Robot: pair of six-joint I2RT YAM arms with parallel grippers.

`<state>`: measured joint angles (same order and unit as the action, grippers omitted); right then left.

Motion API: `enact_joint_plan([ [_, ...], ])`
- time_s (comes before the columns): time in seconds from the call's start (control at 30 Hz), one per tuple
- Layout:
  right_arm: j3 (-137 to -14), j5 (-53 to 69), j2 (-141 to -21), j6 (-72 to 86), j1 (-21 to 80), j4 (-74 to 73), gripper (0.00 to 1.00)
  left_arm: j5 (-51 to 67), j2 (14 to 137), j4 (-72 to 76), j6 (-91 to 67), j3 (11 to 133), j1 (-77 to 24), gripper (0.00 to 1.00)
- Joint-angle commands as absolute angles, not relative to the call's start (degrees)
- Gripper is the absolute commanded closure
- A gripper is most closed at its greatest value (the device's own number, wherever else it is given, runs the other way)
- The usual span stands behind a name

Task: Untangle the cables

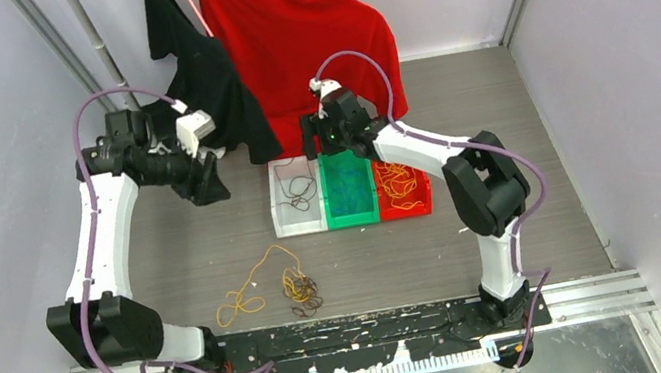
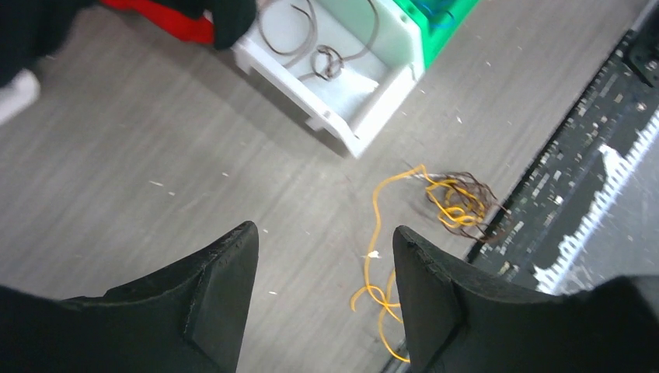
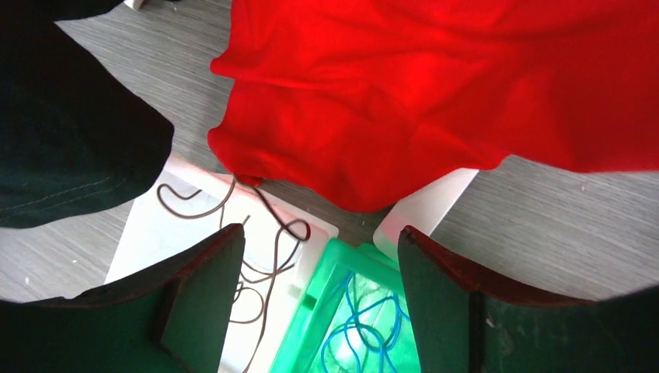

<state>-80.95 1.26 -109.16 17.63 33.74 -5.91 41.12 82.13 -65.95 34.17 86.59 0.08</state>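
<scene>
A tangle of orange-yellow and dark brown cables (image 1: 299, 289) lies on the table near the front, with a loose orange-yellow loop (image 1: 245, 296) trailing left of it. In the left wrist view the tangle (image 2: 460, 200) sits right of the fingers and an orange strand (image 2: 376, 233) runs down between them. My left gripper (image 1: 210, 190) (image 2: 322, 256) hangs open above the bare table, holding nothing. My right gripper (image 1: 315, 142) (image 3: 319, 256) stands open over the back of the bins, with blue cables (image 3: 365, 330) below it in the green bin (image 3: 326, 289). Its fingers hold nothing.
Three bins stand side by side: white (image 1: 301, 229) with dark brown cables (image 2: 311, 47), green (image 1: 354, 221), and red (image 1: 407, 212) with orange cables. A red shirt (image 1: 300, 29) (image 3: 404, 85) and black cloth (image 1: 197, 77) hang behind, draping close to the bins.
</scene>
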Motion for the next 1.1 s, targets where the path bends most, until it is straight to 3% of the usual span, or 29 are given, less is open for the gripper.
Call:
enact_joint_plan([
  [0.0, -86.4, 3.1, -111.5, 14.6, 33.7, -3.8, 0.25, 46.3, 77.9, -70.2, 37.3, 84.0, 0.4, 0.35],
  [0.13, -87.0, 5.9, -113.1, 14.5, 33.4, -0.3, 0.48, 46.5, 76.0, -70.7, 37.4, 82.3, 0.7, 0.35],
  [0.27, -87.6, 10.9, -112.9, 14.9, 33.1, 0.6, 0.87, 44.7, 74.4, -67.6, 36.1, 80.5, 1.4, 0.37],
  [0.33, -86.3, 12.1, -111.5, 15.4, 33.1, 1.9, 0.95, 43.7, 73.7, -66.4, 35.7, 80.0, 1.8, 0.38],
  [0.43, -82.1, 13.4, -108.0, 16.7, 33.1, 6.1, 0.99, 43.3, 73.2, -65.6, 35.6, 79.2, 2.4, 0.38],
  [0.7, -72.7, 16.5, -98.9, 18.6, 35.3, 9.8, 0.99, 43.4, 68.8, -63.9, 34.8, 77.7, 2.8, 0.39],
  [0.87, -73.0, 13.2, -99.5, 14.4, 38.9, 2.5, 0.99, 43.3, 67.9, -63.1, 34.1, 77.9, 2.8, 0.39],
  [1.07, -83.6, 6.8, -107.7, 10.0, 42.2, -13.1, 0.99, 43.1, 67.7, -62.4, 33.7, 77.7, 2.8, 0.4],
])
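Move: Just off the right fingertips lies the brown cable where it runs over the white box's far rim: roughly 1 cm ahead, 2 cm left and 2 cm below. The white box's middle is about 8 cm back and 6 cm left of this hand, the green box's 8 cm back and 5 cm right, and the red shirt's hem some 4 cm ahead. From the left hand, that brown strand lies about 14 cm ahead, 18 cm right and well below. Easing down a centimetre or so and left, the right hand shuts its nearly open fingers on the brown cable at the far rim. It then lifts about 6 cm while drawing back and left over the white box, some 8 cm back in all, turning nearly 20 degrees counter-clockwise and starting to sink again at the end. The left hand, empty and part open, backs off about 4 cm. ##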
